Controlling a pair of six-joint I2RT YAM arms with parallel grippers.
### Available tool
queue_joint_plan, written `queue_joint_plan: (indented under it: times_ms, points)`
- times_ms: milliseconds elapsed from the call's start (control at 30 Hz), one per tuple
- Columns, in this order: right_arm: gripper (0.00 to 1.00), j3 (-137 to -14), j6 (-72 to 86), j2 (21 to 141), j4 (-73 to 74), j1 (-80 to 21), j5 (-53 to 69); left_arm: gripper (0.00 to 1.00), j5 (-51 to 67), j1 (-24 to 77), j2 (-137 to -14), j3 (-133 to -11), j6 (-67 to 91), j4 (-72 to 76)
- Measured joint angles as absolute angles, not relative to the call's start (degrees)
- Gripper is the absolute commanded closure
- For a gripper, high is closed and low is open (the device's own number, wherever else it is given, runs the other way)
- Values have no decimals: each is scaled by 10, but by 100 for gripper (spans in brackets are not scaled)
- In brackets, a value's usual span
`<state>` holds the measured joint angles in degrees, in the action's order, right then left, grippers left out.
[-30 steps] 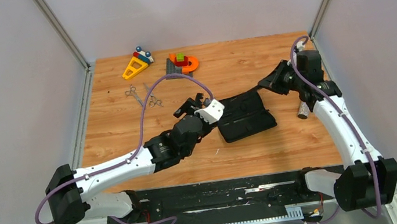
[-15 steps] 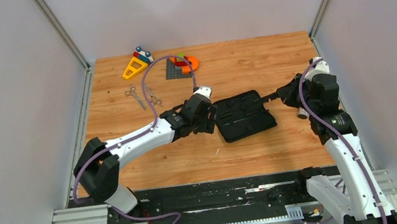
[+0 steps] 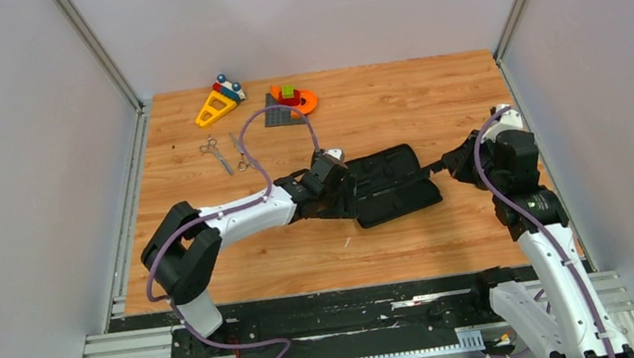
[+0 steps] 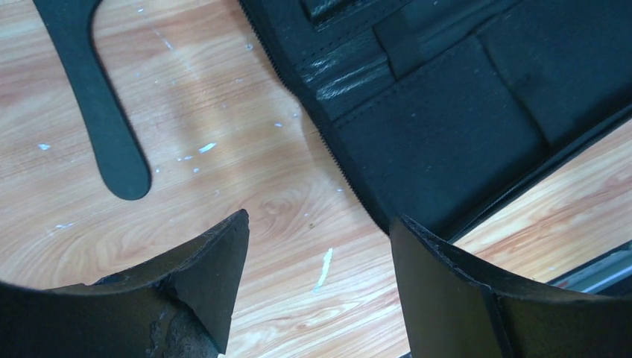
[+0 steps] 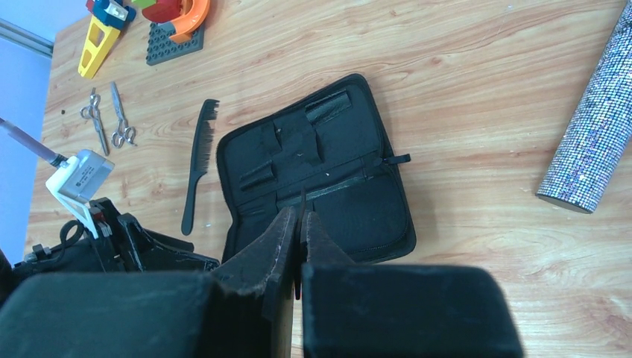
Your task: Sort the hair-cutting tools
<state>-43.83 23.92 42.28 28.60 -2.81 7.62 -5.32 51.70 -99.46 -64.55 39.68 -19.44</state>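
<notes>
Two silver scissors (image 3: 216,152) (image 3: 241,152) lie side by side at the back left, also in the right wrist view (image 5: 95,112) (image 5: 121,123). The black comb (image 5: 200,160) lies left of the open black case (image 5: 320,179). Its handle shows in the left wrist view (image 4: 97,97), and my left arm hides it in the top view. My left gripper (image 3: 353,198) (image 4: 317,261) is open and empty, low over the wood at the near left edge of the case (image 4: 462,97). My right gripper (image 3: 448,163) (image 5: 300,224) is shut on a thin black thing, held up above the table.
Colourful toy blocks (image 3: 219,105) (image 3: 291,100) sit at the back of the table. A glittery tube (image 5: 596,134) lies right of the case. The side rails and walls close in left and right.
My left arm has stretched out and lowered its open gripper to the case's left edge. My right arm has drawn back toward the near side and still holds a thin black thing up above the table.
</notes>
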Motion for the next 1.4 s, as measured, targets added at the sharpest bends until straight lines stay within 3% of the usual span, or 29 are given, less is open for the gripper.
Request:
queue_joint_plan:
  times_ms: [233,367,700,833,1400]
  points:
    - [100,-438,228,425,287,-28,85,22,-40,513,-1021,-677,431,-171]
    - [100,-439,216,439,287,-28,88,27,-31,512,-1054,-687,438,-168]
    - [100,-439,187,467,289,-28,119,62,-41,512,-1084,-690,437,-173]
    - [100,-437,187,472,288,-28,128,70,-57,512,-1090,-694,430,-176]
    - [100,-371,234,484,291,-19,175,78,-174,504,-1091,-698,356,-186]
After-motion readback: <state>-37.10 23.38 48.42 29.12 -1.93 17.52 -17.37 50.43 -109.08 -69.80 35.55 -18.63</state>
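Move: The open case's middle lies about 9 cm ahead of the left gripper, 12 cm to its right and 4 cm below. The comb on the table is some 14 cm ahead of the left gripper, 5 cm to its left and 4 cm below. From the closed right gripper, which holds the other comb, the case's middle is roughly 8 cm ahead, 9 cm left and 19 cm below; the glittery tube is about 13 cm ahead and 14 cm right. Bring the left gripper a little right and forward, then down about 4 cm over the case's left edge, close the fingers to pinch it near its near-left corner, and draw that edge some 4–5 cm forward and left. Meanwhile keep the comb gripped in the right hand and lower it about 7 cm towards the case, easing slightly left and back while tipping the fingers down. ##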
